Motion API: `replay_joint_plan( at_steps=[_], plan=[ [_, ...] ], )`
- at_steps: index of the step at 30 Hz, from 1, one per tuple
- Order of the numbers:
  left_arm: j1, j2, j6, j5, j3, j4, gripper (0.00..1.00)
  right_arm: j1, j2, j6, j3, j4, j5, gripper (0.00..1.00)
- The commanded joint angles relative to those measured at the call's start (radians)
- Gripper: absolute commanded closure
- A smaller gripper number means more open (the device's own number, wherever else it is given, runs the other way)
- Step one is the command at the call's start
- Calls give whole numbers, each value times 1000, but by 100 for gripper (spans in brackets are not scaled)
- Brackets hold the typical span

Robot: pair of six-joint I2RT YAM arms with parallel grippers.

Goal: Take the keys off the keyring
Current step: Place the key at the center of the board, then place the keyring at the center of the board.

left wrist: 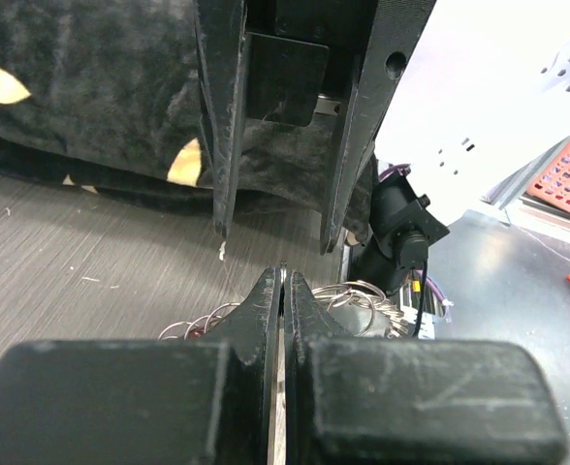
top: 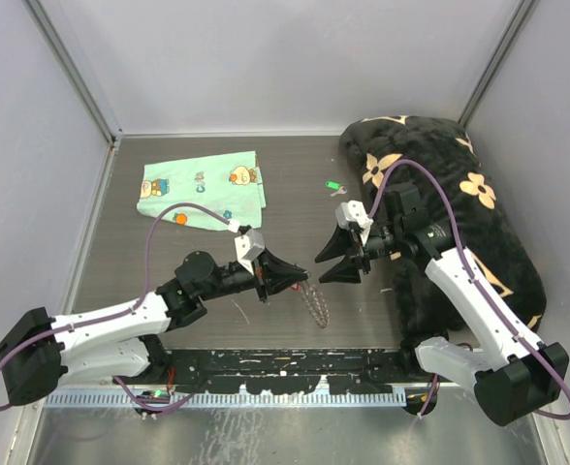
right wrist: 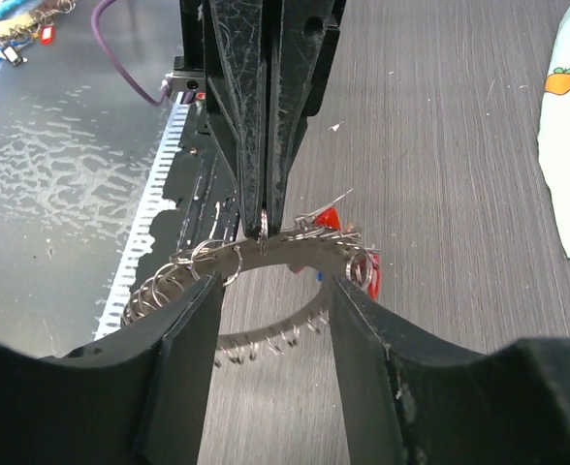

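Observation:
The keyring, a thin silver loop fringed with small split rings, hangs above the table. My left gripper is shut on its top rim, and its closed tips show in the left wrist view with rings behind them. Red key heads cluster on the ring near the left gripper's tips. My right gripper faces the left one with its jaws open, its fingers still short of the loop. In the top view both grippers, left and right, meet mid-table, the ring dangling below.
A loose green-headed key and a silver key lie on the table behind the grippers. The mint-green cartoon cloth lies at back left. A black flowered blanket fills the right side. A perforated rail runs along the near edge.

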Motion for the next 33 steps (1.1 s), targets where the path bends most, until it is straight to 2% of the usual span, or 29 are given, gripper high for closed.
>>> replay_joint_plan(
  at_steps=[1, 18, 33],
  plan=[
    [4, 10, 0, 41, 71, 148, 100, 6, -34, -7, 33, -14, -14, 49],
    [-1, 75, -39, 47, 88, 222, 100, 33, -68, 49, -17, 51, -37, 67],
    [-6, 88, -52, 37, 93, 236, 100, 42, -70, 50, -24, 56, -51, 87]
  ],
)
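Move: The keyring's small wire ring sticks out of the left fingers, which hold it right at their tips. From the open right hand its free end lies about 2 cm left and 2 cm back, level with it. The rest of the keyring dangles some 3 cm back, 2 cm left and 6 cm below the right hand; its red tag hangs about 5 cm left, straight across, and 5 cm below. The keyring's wire ring, still pinched by the shut left fingers, is carried about 1.5 cm right towards the right fingertips and raised slightly. The right hand eases back about 1.5 cm to line up with it, rising a little, fingers pointing left throughout, and closes from about half open to nearly shut with its tips either side of the ring. ##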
